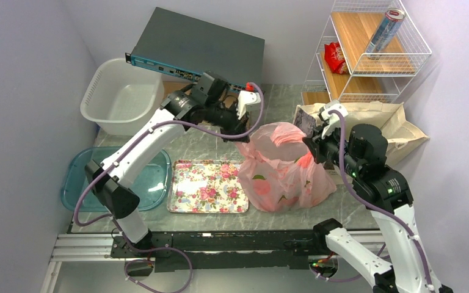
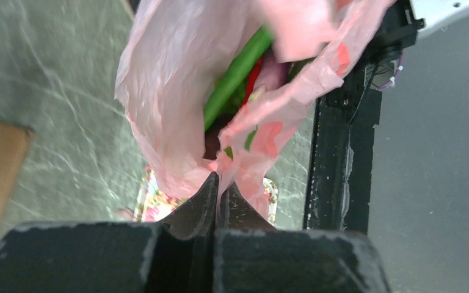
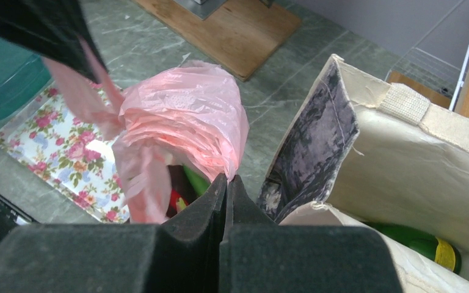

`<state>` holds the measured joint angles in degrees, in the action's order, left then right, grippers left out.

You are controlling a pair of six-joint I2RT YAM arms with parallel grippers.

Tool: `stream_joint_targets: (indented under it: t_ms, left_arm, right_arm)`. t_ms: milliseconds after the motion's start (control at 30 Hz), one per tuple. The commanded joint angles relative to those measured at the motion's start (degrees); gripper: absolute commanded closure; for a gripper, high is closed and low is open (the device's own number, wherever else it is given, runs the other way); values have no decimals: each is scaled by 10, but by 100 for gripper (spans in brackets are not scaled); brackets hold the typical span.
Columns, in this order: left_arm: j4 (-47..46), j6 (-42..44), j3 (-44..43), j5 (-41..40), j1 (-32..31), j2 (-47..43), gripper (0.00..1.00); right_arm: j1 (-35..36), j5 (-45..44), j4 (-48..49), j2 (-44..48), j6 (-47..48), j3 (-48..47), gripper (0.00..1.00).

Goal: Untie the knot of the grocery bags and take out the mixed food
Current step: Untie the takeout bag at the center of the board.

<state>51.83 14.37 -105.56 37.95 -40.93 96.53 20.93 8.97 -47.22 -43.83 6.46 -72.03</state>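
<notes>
The thin pink plastic bag [image 1: 284, 168] stands on the marble table, its top pulled apart. My left gripper [image 1: 239, 135] is shut on the bag's left top edge [image 2: 221, 183]. My right gripper [image 1: 310, 148] is shut on the opposite rim [image 3: 227, 178]. The knot is out of view; the mouth gapes between the two grips. Inside show a green pepper [image 2: 238, 73], a red pepper [image 3: 174, 201] and something purple [image 2: 273, 72]. The beige canvas tote [image 1: 397, 125] with its dark printed panel [image 3: 308, 152] lies just right of the pink bag. A green bottle [image 3: 427, 244] lies in it.
A floral tray [image 1: 207, 186] lies left of the pink bag, a teal tub beyond it. A white basin [image 1: 122, 94] and a dark flat box [image 1: 198, 49] sit at the back. The wire rack [image 1: 372, 61] holds a can [image 1: 386, 30] and a red packet [image 1: 334, 58].
</notes>
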Motion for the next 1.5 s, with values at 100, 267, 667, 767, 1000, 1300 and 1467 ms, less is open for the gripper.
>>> stream_joint_targets:
  t_ms: [100,267,667,767,1000,1300,1467]
  left_arm:
    - [-46,262,-68,135,26,-110,100]
    - [-25,583,246,60,-65,-264,100]
    - [-204,567,390,-12,-126,-322,100]
    - [-204,553,365,-6,-128,-313,100]
    - [-203,551,344,-15,-141,-309,100]
    - [-213,504,328,-44,-141,-295,100]
    - [-226,482,338,-53,-136,-298,100]
  right_arm:
    - [-3,-128,27,-6,-48,-15,100]
    - [-8,-134,-11,3,-57,30,100]
    - [-8,113,-32,16,70,-19,10]
    - [-8,163,-49,0,109,-38,0]
    - [-7,49,6,-53,120,-30,0]
    - [29,101,-47,-68,154,-15,0]
    - [34,23,-104,-79,209,-18,0]
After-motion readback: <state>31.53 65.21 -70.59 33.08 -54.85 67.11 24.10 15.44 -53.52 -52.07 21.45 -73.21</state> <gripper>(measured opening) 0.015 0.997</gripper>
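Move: The takeout bag, gripped by its rim on both sides, has its middle about 10 cm back and 14 cm to the right of the left hand, some 15 cm lower. From the right hand that middle is about 9 cm back, 5 cm to the left and some 17 cm down. The floral tray is roughly 18 cm back and 14 cm left of the left hand; the canvas bag is straight across to the right hand's right, around 17 cm. The takeout bag's left side stays pinched in the left fingers as that hand swings up and over, back towards the floral tray and down, then rises again, ending about 9 cm farther back and rolled some 65 degrees about its pointing line. Its far right rim is let go: the right hand shifts slightly forward and right, sinks and opens wide, sweeps back-left and up, then dips forward and down again over the bag, ending about 4 cm lower. ##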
